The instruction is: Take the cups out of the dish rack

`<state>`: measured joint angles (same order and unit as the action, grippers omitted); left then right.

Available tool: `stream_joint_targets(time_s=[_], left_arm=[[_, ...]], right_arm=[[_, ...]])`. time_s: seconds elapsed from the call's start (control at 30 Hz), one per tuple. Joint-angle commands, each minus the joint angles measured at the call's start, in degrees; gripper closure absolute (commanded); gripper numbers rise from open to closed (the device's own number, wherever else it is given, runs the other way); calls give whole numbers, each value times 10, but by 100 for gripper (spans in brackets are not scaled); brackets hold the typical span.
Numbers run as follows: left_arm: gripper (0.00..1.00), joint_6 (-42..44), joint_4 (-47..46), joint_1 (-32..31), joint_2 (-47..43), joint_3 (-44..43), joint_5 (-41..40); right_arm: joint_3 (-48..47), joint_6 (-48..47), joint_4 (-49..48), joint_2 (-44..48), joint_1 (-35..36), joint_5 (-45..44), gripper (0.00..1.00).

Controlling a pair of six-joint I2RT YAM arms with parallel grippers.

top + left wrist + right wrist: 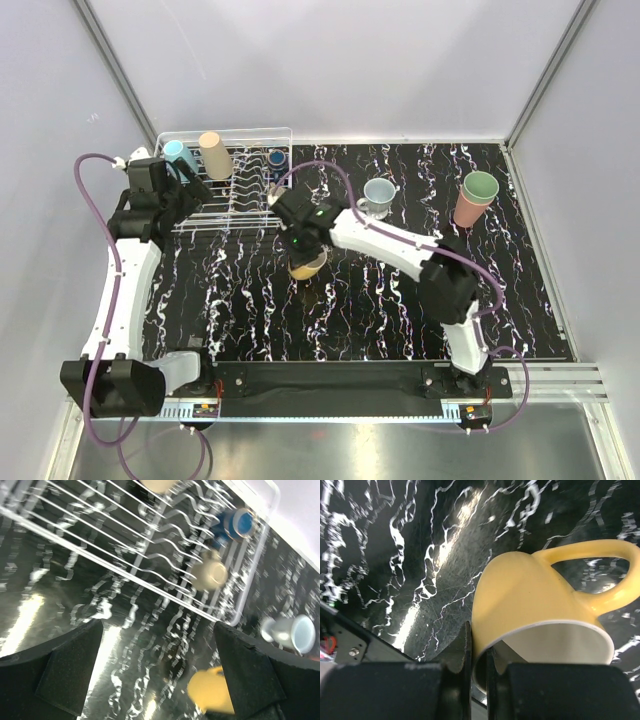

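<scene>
My right gripper is shut on the rim of a yellow mug, one finger inside and one outside, low over the black marbled table just in front of the dish rack. The rack holds a cyan cup, a tan tumbler and a navy mug. The left wrist view also shows a beige mug in the rack. My left gripper hangs open and holds nothing, over the rack's near edge.
A pale blue mug stands on the table right of the rack. A green tumbler nested in a pinkish one stands at the far right. White walls close in the table on three sides.
</scene>
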<state>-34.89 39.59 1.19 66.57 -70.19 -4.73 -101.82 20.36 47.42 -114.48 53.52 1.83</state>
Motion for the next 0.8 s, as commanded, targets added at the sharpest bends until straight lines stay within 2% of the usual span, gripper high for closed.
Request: stream_joint_targets(time_s=[0.0, 0.17, 0.3, 0.4, 0.47, 0.77], left_arm=[[1, 10, 1, 15, -13, -20, -54], [1, 10, -8, 32, -25, -9, -48], [1, 15, -19, 38, -28, 1, -24], [1, 17, -21, 39, -24, -1, -14], [1, 17, -22, 39, -23, 0, -14], [1, 33, -25, 40, -28, -5, -9]], right_arm=[[-61, 6, 15, -28, 30, -45, 100], [-89, 16, 40, -67, 58, -61, 100], [-101, 18, 49, -80, 71, -72, 96], [-99, 19, 51, -83, 73, -72, 89], [-99, 17, 51, -81, 74, -68, 79], [-145, 4, 55, -71, 72, -58, 64]])
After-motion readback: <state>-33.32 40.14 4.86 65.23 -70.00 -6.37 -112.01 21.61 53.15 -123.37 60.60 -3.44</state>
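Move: The yellow cup is already held by its rim in the right fingers. Its standing spot on the bare table is about 5 cm back from the right hand, neither left nor right, with the cup's middle there some 8 cm lower. The small beige cup in the rack stands about 15 cm ahead and 4 cm left of that hand, the light-blue mug 15 cm ahead and 19 cm right. From the left hand the spot is roughly 13 cm back, 25 cm right and 21 cm below. The yellow cup, pinched at the rim, is lowered about 4 cm by the right hand while carried some 3.5 cm back and 3 cm left onto the open table in front of the rack. The right fingers then part to about a third open and back up some 2 cm, still astride the rim. The empty, open left hand drifts 2.5 cm left, then stays. ##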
